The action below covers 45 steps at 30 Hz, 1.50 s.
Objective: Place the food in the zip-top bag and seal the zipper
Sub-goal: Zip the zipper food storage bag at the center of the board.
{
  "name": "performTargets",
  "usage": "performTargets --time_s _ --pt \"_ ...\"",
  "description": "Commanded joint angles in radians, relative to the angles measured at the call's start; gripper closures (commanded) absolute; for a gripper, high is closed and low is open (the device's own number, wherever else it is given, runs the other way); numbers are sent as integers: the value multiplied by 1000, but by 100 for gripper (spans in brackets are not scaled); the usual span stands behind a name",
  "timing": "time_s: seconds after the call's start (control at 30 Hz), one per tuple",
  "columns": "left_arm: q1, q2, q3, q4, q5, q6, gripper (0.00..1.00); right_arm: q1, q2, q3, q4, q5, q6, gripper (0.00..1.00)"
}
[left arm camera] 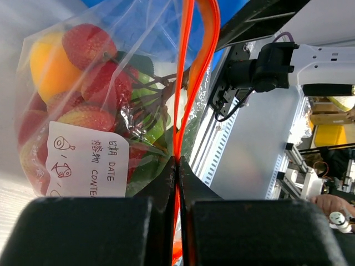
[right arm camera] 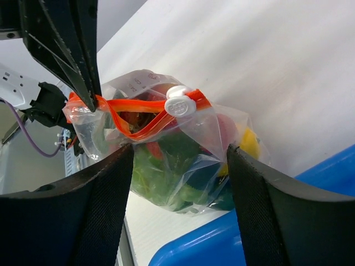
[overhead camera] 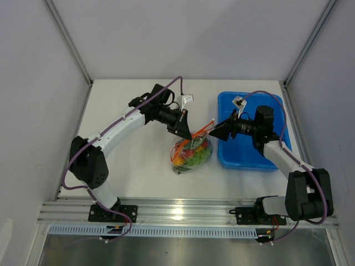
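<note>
The clear zip-top bag (overhead camera: 191, 153) hangs just above the table, full of food (left arm camera: 83, 105): red, yellow and green pieces. My left gripper (overhead camera: 186, 131) is shut near the middle of the orange-red zipper (left arm camera: 183, 83), its jaws pressed flat on the strip (left arm camera: 178, 160). In the right wrist view the zipper (right arm camera: 133, 113) gapes in a loop beside its white slider (right arm camera: 180, 103). My right gripper (right arm camera: 180, 152) stands open just short of the bag (right arm camera: 183, 166), with the slider above the gap. In the top view it (overhead camera: 214, 131) points at one end of the strip.
A blue tub (overhead camera: 244, 158) sits right of the bag under my right arm, its rim (right arm camera: 222, 244) just beside the bag. A white label (left arm camera: 89, 160) is stuck on the bag's side. Walls enclose the table on three sides.
</note>
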Motion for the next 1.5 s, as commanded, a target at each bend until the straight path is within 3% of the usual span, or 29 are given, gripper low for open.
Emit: performTargets --time_s 0.0,0.07,0.3,0.37,0.5,0.67,0.7,0.73,0.8,0.9,0.97,1.0,1.1,1.2,1.47 --pt "13 -25 -11 30 40 -19 99 -1 -1 11 84 -38 5 30" --pt "16 -25 -8 24 40 -19 99 8 14 14 109 -55 22 34" --pt "17 -25 -6 11 34 -18 99 54 67 41 172 -75 80 74" --pt "16 -27 -3 11 29 -19 100 63 82 46 187 -72 93 79" --pt "17 -38 -6 4 17 -18 99 76 88 57 184 -63 111 100" --pt "17 -58 -21 16 -20 -30 99 76 33 54 126 -17 103 100" --pt "18 -61 -21 16 -31 -30 96 77 18 54 109 -2 96 100" --pt "18 -68 -17 11 -64 -30 90 77 -10 52 83 15 87 100" --pt "16 -74 -2 1 -96 -26 68 79 -38 57 39 49 74 100" --pt "13 -94 35 -1 -147 -13 45 86 -84 67 -44 93 51 100" --pt "10 -96 78 -9 -161 -1 40 100 -104 83 -114 118 33 100" --pt "7 -91 93 -18 -163 5 22 106 -108 87 -136 129 28 100" --pt "-22 -67 159 -22 -198 28 6 126 -125 93 -193 144 14 100" --pt "-53 -27 219 -19 -208 40 0 140 -148 101 -254 158 -10 100" --pt "-130 67 344 -64 -247 100 0 142 -167 146 -376 169 -30 100"
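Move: Just beyond the open right fingertips, about 3 cm to the left, 1 cm farther out and nearly level, is the white slider at the end of the orange zipper strip. From the right hand, the food bag's full body lies some 9 cm left, 5 cm back and 10 cm below; the blue bin some 15 cm right, 4 cm farther out and 16 cm below. From the left hand, still pinching the strip midway, the slider is about 9 cm right and 5 cm ahead, nearly level. Reaching about 3 cm left, the right hand shuts on the bag's edge just beside the slider, then keeps that pinch while drawing it back some 3 cm and up about 2. Only once that grip is made does the left hand let go of the strip, opening wide and lifting about 6 cm while swinging right and a little forward, over towards the slider, its wrist tilting up some 20 degrees. ##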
